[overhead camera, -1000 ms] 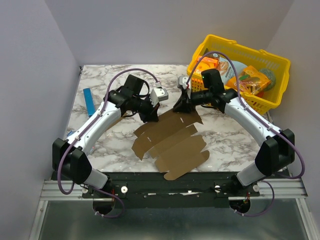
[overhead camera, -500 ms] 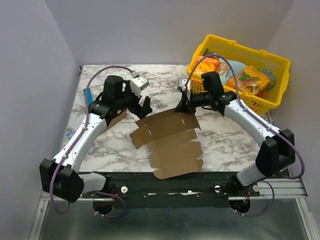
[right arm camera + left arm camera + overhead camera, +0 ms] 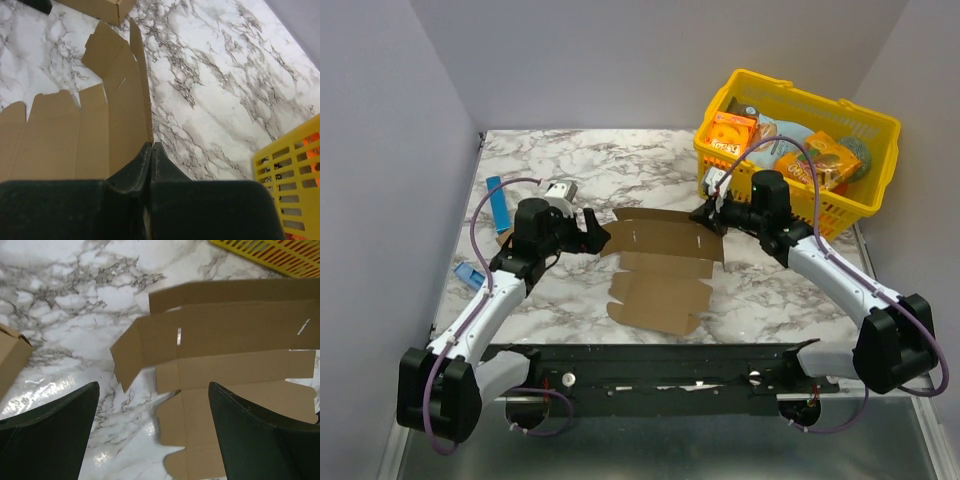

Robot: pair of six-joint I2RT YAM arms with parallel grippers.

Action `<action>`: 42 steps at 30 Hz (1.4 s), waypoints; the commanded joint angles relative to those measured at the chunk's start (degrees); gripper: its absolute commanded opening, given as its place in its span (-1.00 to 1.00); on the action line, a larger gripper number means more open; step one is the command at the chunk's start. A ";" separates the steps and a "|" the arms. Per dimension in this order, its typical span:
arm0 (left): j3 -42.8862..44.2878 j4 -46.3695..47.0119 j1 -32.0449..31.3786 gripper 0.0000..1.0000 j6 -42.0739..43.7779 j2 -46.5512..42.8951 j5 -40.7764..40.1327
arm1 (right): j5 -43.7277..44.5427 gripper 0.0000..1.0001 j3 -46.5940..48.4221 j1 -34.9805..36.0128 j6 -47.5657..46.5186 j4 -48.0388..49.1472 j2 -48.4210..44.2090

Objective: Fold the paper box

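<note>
The paper box (image 3: 660,265) is a flat brown die-cut sheet with flaps and slots, lying in the middle of the marble table. My right gripper (image 3: 710,212) is shut on its far right edge; in the right wrist view the black fingers (image 3: 145,160) pinch that raised edge of the sheet (image 3: 65,130) at the gripper (image 3: 151,146). My left gripper (image 3: 588,232) stands open just left of the sheet, touching nothing. In the left wrist view its gripper (image 3: 153,385) hovers over the sheet's (image 3: 230,340) left flaps.
A yellow basket (image 3: 865,125) with orange snack boxes stands at the back right, close behind the right gripper. A small brown carton (image 3: 10,360) lies by the left arm. A blue strip (image 3: 500,205) and a blue piece (image 3: 470,272) lie at the left.
The left gripper opened, let go of the sheet and drew back to the left. The right gripper closed on the far edge and carried it right; the sheet turned and now lies squarer.
</note>
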 commanded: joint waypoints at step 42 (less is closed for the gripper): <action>-7.75 37.88 -0.44 -1.00 7.19 24.57 9.65 | 9.34 -0.01 -7.32 -0.94 5.06 11.75 -4.16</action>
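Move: The upright left end flap of the paper box lies from the open left hand about 6 cm ahead, 4 cm right and 10 cm below; the brown carton sits about 12 cm ahead, 16 cm left and 15 cm below. The right hand already holds the raised panel's right end in its fingers; the flap is about 6 cm ahead, 19 cm left and 11 cm below it. Left hand sinks about 10 cm, reaches forward 5 and pinches the left flap; right hand lowers slightly, opens partway. ##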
